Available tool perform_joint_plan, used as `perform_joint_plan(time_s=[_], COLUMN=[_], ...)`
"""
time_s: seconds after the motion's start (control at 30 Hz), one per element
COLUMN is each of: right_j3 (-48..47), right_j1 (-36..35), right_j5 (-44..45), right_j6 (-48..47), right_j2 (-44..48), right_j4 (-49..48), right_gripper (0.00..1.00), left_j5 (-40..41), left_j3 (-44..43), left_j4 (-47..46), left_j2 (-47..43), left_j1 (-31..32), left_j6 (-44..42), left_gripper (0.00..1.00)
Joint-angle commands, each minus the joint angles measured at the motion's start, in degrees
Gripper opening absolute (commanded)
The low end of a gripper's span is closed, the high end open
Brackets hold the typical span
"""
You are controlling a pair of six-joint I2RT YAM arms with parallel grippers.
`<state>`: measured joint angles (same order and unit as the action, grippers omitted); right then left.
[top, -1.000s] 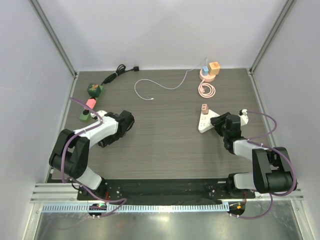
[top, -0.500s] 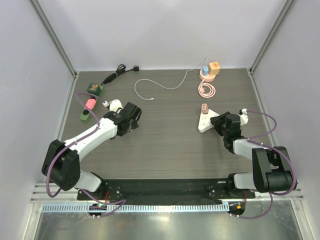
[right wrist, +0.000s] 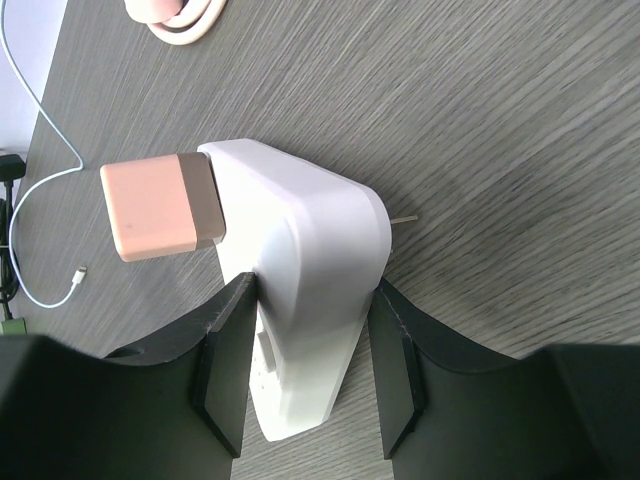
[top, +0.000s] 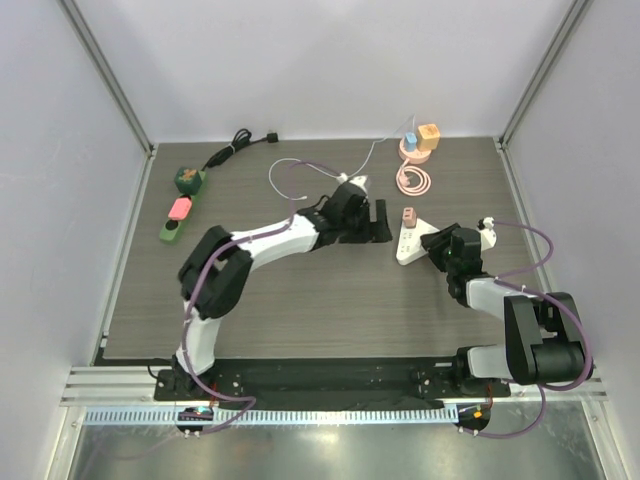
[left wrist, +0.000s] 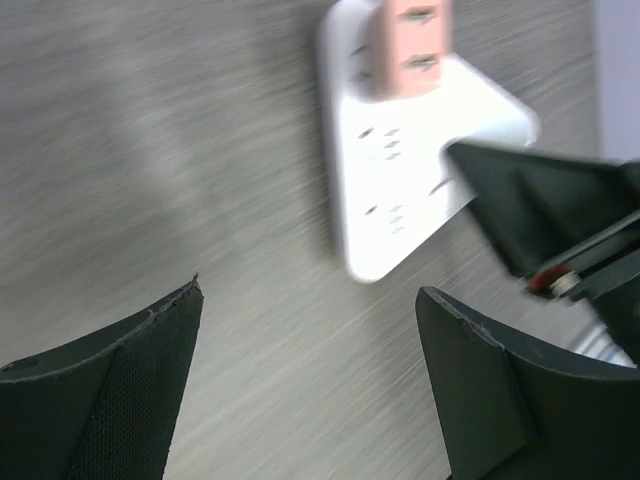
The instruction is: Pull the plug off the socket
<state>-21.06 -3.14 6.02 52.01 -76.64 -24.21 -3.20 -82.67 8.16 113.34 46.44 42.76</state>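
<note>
A white wedge-shaped socket (top: pixel 408 245) lies right of centre, with a pink plug (top: pixel 408 214) stuck in its far end. My right gripper (top: pixel 433 243) is shut on the socket's right corner, its fingers (right wrist: pixel 225 350) pressed against both sides of the white body (right wrist: pixel 300 270); the plug (right wrist: pixel 160 205) juts out to the left. My left gripper (top: pixel 379 222) hangs open just left of the socket. In the left wrist view the socket (left wrist: pixel 395 175) and plug (left wrist: pixel 410 35) lie ahead of the open gripper (left wrist: pixel 308 300), with nothing between the jaws.
A white cable (top: pixel 300 175) loops behind the left arm. A pink coiled cable (top: pixel 413 180) and a pink charger base with orange and blue blocks (top: pixel 420 142) sit at the back. A black cable (top: pixel 240 142) and green adapters (top: pixel 187 178) lie at far left.
My left arm has swung from the left side of the table to the centre, beside the socket, and its jaws have opened. The right arm and socket have not moved.
</note>
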Motion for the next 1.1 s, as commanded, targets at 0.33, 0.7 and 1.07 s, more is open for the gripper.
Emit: perform_joint_plan(time_s=[0.33, 0.7, 1.07], right_j3=[2.08, 1.90, 2.08], right_j1=[0.24, 0.24, 0.41], right_j5=[2.15, 2.15, 1.89], right_j6=[-5.78, -5.69, -5.78], right_j2=[-1.76, -2.11, -2.11], right_j4=[10.14, 10.14, 9.79], right_gripper=[0.01, 0.01, 0.01], left_j5=[-9.02, -2.07, 6.10], left_j3=[-23.31, -32.63, -42.65], left_j4=[-9.32, -3.33, 5.37], left_j2=[19.01, 25.96, 30.27], left_j1=[1.64, 1.82, 4.72], left_j6=[1.71, 4.53, -2.50], left_gripper=[0.79, 0.55, 0.46])
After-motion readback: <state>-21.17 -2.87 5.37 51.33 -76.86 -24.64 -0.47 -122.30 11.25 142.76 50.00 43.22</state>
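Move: The pink plug stands in the near-upright end of the white socket strip, roughly 12 cm to the right of the left hand, 7 cm ahead and 4 cm lower. The strip's middle lies some 6 cm back from the plug and a little lower; the pink cable coil lies about 9 cm beyond the plug. From the right hand, which already grips the strip's side, the plug is about 6 cm ahead and 4 cm left. The pink plug ends up between the left hand's fingertips: that hand sweeps about 12 cm right, then forward some 7 cm in all, slowing and sinking slightly as it comes over the plug. On the way the fingers narrow from nearly wide open to about half, one either side of the plug; a pinch can't be made out. The right hand stays put, keeping its grip on the strip. ##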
